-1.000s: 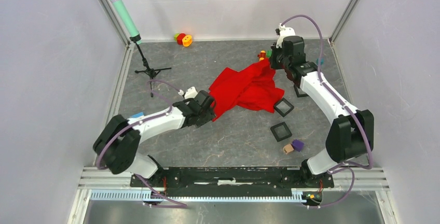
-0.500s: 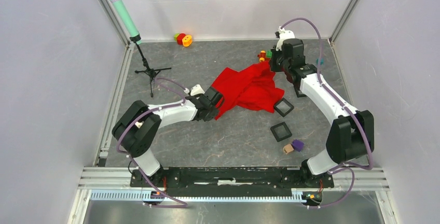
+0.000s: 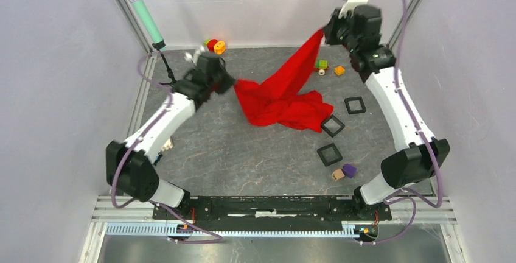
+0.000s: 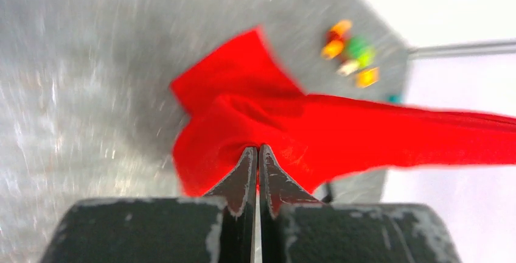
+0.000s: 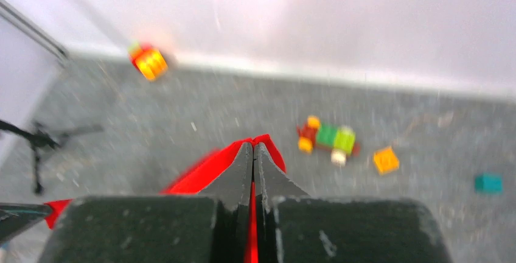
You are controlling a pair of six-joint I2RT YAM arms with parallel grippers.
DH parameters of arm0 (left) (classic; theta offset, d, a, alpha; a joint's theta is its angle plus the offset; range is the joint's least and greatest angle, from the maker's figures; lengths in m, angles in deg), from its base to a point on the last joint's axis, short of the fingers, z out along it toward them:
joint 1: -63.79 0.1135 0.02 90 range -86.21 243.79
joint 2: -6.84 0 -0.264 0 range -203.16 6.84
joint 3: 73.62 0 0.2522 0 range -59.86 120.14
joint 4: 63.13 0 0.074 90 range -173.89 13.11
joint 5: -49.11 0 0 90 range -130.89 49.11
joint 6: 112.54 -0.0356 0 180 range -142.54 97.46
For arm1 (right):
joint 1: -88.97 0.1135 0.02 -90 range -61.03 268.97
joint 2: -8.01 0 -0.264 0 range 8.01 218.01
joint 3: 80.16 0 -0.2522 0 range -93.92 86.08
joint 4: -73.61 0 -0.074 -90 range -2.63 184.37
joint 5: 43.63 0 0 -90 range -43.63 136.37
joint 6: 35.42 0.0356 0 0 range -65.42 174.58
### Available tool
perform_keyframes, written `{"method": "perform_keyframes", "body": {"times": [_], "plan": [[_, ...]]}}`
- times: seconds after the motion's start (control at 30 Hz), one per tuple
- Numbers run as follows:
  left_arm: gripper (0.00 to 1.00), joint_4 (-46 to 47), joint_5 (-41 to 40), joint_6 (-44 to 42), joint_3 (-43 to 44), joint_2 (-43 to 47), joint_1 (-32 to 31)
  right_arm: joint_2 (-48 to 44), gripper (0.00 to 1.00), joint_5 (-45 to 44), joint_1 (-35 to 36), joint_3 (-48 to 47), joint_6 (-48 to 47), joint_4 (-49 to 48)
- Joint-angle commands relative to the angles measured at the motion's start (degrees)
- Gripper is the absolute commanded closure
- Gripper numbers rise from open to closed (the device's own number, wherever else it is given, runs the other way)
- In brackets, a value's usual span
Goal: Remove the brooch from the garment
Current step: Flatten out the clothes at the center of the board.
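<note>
The garment [image 3: 283, 101] is a large bright red cloth, stretched in the air between my two grippers while its lower folds rest on the table. My left gripper [image 3: 232, 84] is shut on its left corner; in the left wrist view the garment [image 4: 341, 132] puckers at my left gripper [image 4: 256, 149]. Raised high at the back right, my right gripper [image 3: 325, 31] is shut on the upper corner. In the right wrist view a red strip of garment [image 5: 207, 168] runs through my right gripper [image 5: 254, 145]. The brooch is not visible in any view.
Three black square trays [image 3: 355, 105] [image 3: 332, 126] [image 3: 329, 153] lie right of the cloth, with a purple block [image 3: 348, 169] and a tan block [image 3: 338, 175] nearer. Small toy blocks [image 3: 321, 65] and a red-yellow toy [image 3: 214, 45] sit at the back. A tripod [image 3: 176, 83] with a green microphone [image 3: 141, 10] stands back left.
The left gripper closed on the cloth's left edge and swung up and back-left with it. The right gripper rose toward the back right, pulling its corner up, so the cloth now stretches between them.
</note>
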Motion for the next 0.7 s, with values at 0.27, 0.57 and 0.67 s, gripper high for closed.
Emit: {"method": "perform_keyframes", "body": {"times": [0.27, 0.57, 0.67], "plan": [[0.98, -15.5, 0.9, -26.4, 39.9, 23.5, 7.3, -22.0, 1.0, 9.5, -0.4, -9.9, 2.4, -13.8], [0.98, -26.1, -3.1, -31.8, 68.9, 18.9, 7.2, -25.4, 1.0, 6.0, -0.4, -25.0, 1.7, -13.1], [0.98, -25.8, -3.2, -31.2, 68.5, 19.0, 7.2, -26.4, 1.0, 6.3, -0.4, -23.0, 3.0, -14.2]]}}
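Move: Both hands already hold the garment by its edges. Its loose heap lies on the board about 19 cm to the left hand's right, 4 cm back and 16 cm below, and 10 cm to the right hand's left, 13 cm back and 33 cm below. The board's centre is some 8 cm left of the heap and 8 cm nearer. The near black frame is 5 cm right of the right hand and 19 cm back; the toy train is 4 cm ahead, straight on. Both arms sweep the pinched garment fast up off the board and, after the first instant, back towards the bases, the left hand rising about 50 cm and also going out to the left, away from the right one, so the cloth is drawn wide. The right hand rises some 40 cm and comes back nearly as far, and both wrists tip up strongly until the fingers point above level, still shut on their edges. ##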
